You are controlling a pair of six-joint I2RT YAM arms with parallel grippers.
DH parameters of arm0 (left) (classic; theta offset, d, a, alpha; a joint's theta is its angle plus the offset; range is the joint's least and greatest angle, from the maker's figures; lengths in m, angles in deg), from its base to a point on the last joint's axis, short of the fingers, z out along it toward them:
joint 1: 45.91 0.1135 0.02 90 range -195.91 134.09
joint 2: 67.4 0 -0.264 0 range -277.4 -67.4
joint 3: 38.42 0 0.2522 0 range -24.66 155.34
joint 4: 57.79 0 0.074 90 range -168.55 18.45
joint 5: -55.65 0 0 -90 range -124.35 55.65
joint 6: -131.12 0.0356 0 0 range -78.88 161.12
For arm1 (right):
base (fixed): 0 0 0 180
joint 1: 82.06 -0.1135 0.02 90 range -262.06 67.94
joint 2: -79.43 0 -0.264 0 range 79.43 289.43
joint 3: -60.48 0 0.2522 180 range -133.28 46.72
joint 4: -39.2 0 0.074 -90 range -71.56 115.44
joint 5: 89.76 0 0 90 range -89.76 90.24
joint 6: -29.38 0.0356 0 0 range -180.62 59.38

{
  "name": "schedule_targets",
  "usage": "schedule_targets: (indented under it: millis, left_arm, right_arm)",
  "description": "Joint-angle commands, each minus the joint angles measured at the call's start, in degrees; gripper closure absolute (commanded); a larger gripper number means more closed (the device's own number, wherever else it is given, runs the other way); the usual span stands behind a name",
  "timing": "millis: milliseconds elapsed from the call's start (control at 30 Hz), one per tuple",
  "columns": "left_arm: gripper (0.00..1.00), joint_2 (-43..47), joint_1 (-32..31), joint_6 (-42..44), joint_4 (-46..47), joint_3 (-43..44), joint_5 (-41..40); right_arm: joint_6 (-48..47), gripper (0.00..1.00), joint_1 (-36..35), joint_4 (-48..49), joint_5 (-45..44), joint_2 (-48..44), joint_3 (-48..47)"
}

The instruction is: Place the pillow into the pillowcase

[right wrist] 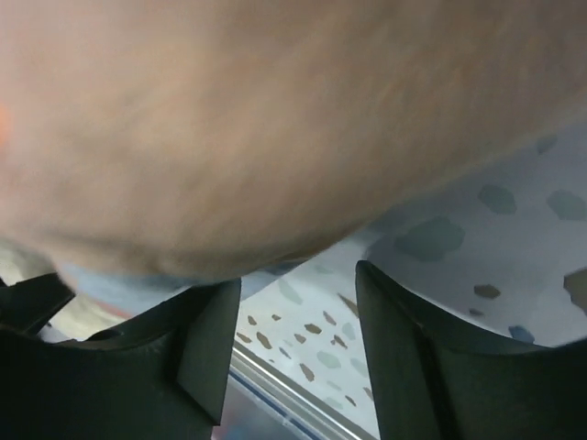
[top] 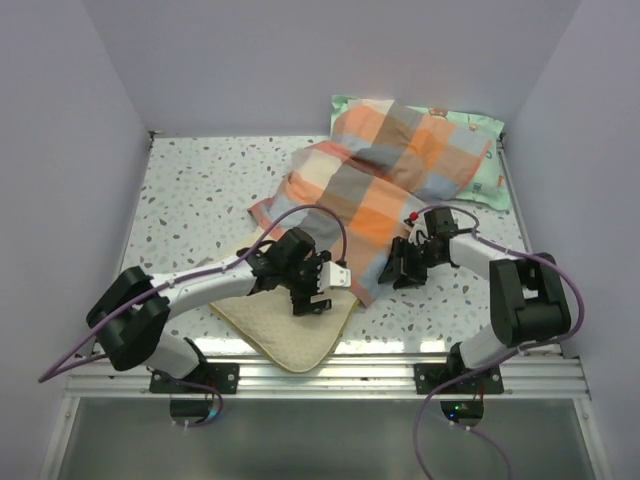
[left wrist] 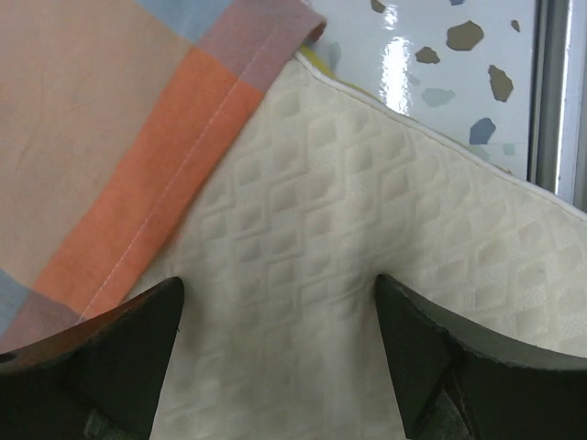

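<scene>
The cream quilted pillow (top: 290, 335) lies flat at the table's near edge, its far part under the pillowcase's hem. The plaid pillowcase (top: 380, 180) stretches from there toward the back right. My left gripper (top: 310, 298) hovers low over the pillow, just beside the hem. In the left wrist view that gripper (left wrist: 280, 302) is open, with the pillow (left wrist: 367, 211) between its fingers and the pillowcase (left wrist: 110, 137) to the upper left. My right gripper (top: 405, 275) sits at the pillowcase's near right edge. In the right wrist view it (right wrist: 298, 284) is open, with blurred pillowcase fabric (right wrist: 257, 119) just above its fingertips and nothing between them.
A mint-green cartoon-print pillow (top: 485, 150) lies at the back right, partly under the pillowcase. The terrazzo table (top: 200, 190) is walled on three sides. A metal rail (top: 400, 372) runs along its near edge, close to the pillow.
</scene>
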Motion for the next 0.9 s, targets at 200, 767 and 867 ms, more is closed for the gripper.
schedule_targets:
  millis: [200, 767, 867]
  left_arm:
    - [0.23, -6.61, -0.61, -9.19, 9.01, 4.72, -2.77]
    - [1.0, -3.2, 18.17, -29.68, 18.68, 24.02, -1.44]
    - [1.0, -1.18, 20.64, -30.2, 16.59, 27.65, -2.94]
  right_arm:
    - [1.36, 0.92, -2.89, 4.86, 3.85, 11.65, -3.56]
    - [-3.72, 1.0, -16.15, -3.14, 20.47, -15.45, -20.73]
    - [-6.18, 1.0, -16.43, -1.56, 19.15, -8.34, -28.06]
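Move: The pillow's right-hand part lies just under the left fingers, around 3 cm to the right, 1 cm ahead and 3 cm down. The pillowcase's hem slants some 9 cm ahead of that hand, its front-right corner about 14 cm to the right and level with it. From the right hand, the pillowcase's right edge is roughly 3 cm left and 3 cm down, straight across; the front-right corner is 8 cm left and 7 cm back. The pillowcase's right edge gets pinched first: the right hand sinks a little to its left, shuts on it, then lifts it some 20 cm while drawing it about 8 cm left, fingers tipping upward. The left hand eases down and right, closes on the pillow, then carries its grip forward and up under the raised pillowcase, turning some 30 degrees counter-clockwise. ##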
